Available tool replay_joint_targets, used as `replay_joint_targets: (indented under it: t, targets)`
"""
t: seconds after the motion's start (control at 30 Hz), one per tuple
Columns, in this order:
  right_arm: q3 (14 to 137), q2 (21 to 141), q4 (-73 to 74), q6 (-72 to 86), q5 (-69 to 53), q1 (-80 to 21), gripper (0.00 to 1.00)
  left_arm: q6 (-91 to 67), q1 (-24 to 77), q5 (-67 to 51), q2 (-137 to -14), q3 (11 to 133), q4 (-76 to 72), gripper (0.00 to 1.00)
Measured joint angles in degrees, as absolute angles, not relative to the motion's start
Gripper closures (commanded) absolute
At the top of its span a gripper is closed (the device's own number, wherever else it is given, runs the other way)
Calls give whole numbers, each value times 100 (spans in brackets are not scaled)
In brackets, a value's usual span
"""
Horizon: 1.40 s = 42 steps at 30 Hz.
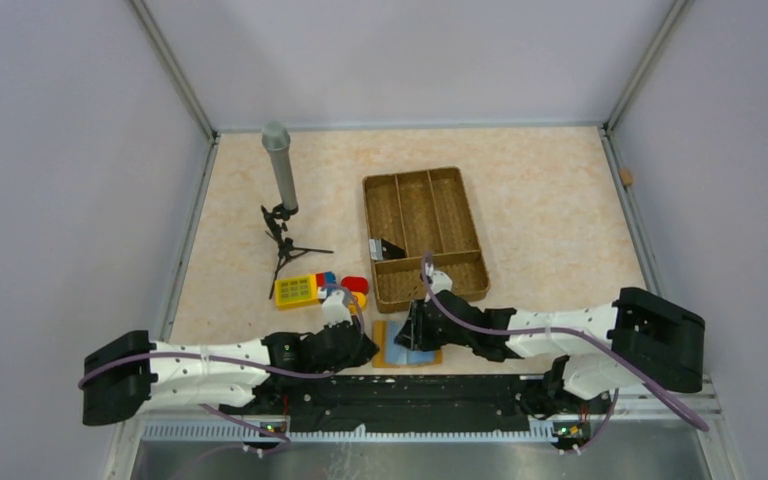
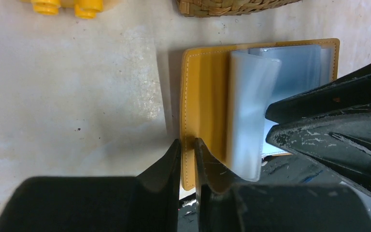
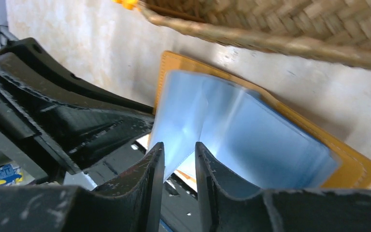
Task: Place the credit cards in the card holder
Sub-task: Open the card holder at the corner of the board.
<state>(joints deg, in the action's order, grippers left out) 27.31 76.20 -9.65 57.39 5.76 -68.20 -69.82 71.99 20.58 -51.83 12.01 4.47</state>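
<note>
The card holder (image 1: 397, 352) lies open at the table's near edge, tan cover down, with clear light-blue sleeves (image 2: 251, 106) fanned up. My left gripper (image 2: 188, 141) is shut on the left edge of its tan cover (image 2: 205, 96). My right gripper (image 3: 178, 145) stands narrowly open at the sleeves (image 3: 251, 140). A sleeve edge shows in the gap between its jaws, unpinched. From above, both grippers, left (image 1: 365, 350) and right (image 1: 407, 335), meet over the holder. A dark flat card (image 1: 385, 247) lies in the woven tray's long left compartment.
The woven brown divided tray (image 1: 425, 238) stands just behind the holder. A yellow, red and blue toy (image 1: 315, 288) sits to the left. A grey microphone on a small tripod (image 1: 280, 180) stands further back left. The black arm base rail (image 1: 410, 395) runs along the near edge.
</note>
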Motion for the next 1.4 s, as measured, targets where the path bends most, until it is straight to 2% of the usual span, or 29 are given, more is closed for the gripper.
replay_joint_targets:
  t: [0.37, 0.57, 0.73, 0.93, 1.07, 1.2, 1.4]
  targets:
    - [3020, 7765, -1417, 5417, 355, -6858, 59, -6844, 7199, 2064, -4609, 1251, 578, 68]
    - [3020, 7535, -1337, 5363, 449, -6858, 56, -6836, 7199, 2231, -3852, 1361, 1166, 55]
    - [3002, 7083, -1232, 5387, 784, -6858, 56, -6842, 7199, 2410, -3164, 1404, 1658, 50]
    - [2930, 7284, -1251, 5417, 932, -6858, 60, -6838, 7199, 2547, -2655, 1415, 2016, 48]
    - [2930, 7673, -1321, 5400, 873, -6858, 59, -6779, 7199, 2576, -2550, 1415, 2139, 46]
    - [2930, 7734, -1302, 5395, 893, -6858, 51, -6589, 7199, 2508, -2602, 1433, 2088, 39]
    - [2934, 7070, -698, 5402, 1135, -6858, 43, -6213, 7199, 2294, -3273, 1754, 1730, 26]
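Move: The open card holder lies flat at the near edge of the board. Its middle is about 1 cm to the right of the right hand and some 3 cm below it, level with it forward; from the left hand, down at the left cover's edge, it is about 7 cm right and 2 cm ahead. The yellow toy sits roughly 9 cm ahead and 10 cm left of the right hand, about 10 cm ahead and 4 cm left of the left hand. The basket's middle is some 20 cm ahead and 5 cm right of the right hand. The right hand, at the raised clear sleeve, carries on left and up some 2.5 cm each, climbs to about 6 cm above its start, then dips roughly 4 cm back down over the holder and begins to rise again, its fingers opening to about half. Meanwhile the left hand comes off the left cover's edge and lifts about 7 cm, swinging about 2.5 cm left and then part of the way back, its fingers spreading from nearly shut to well open. ##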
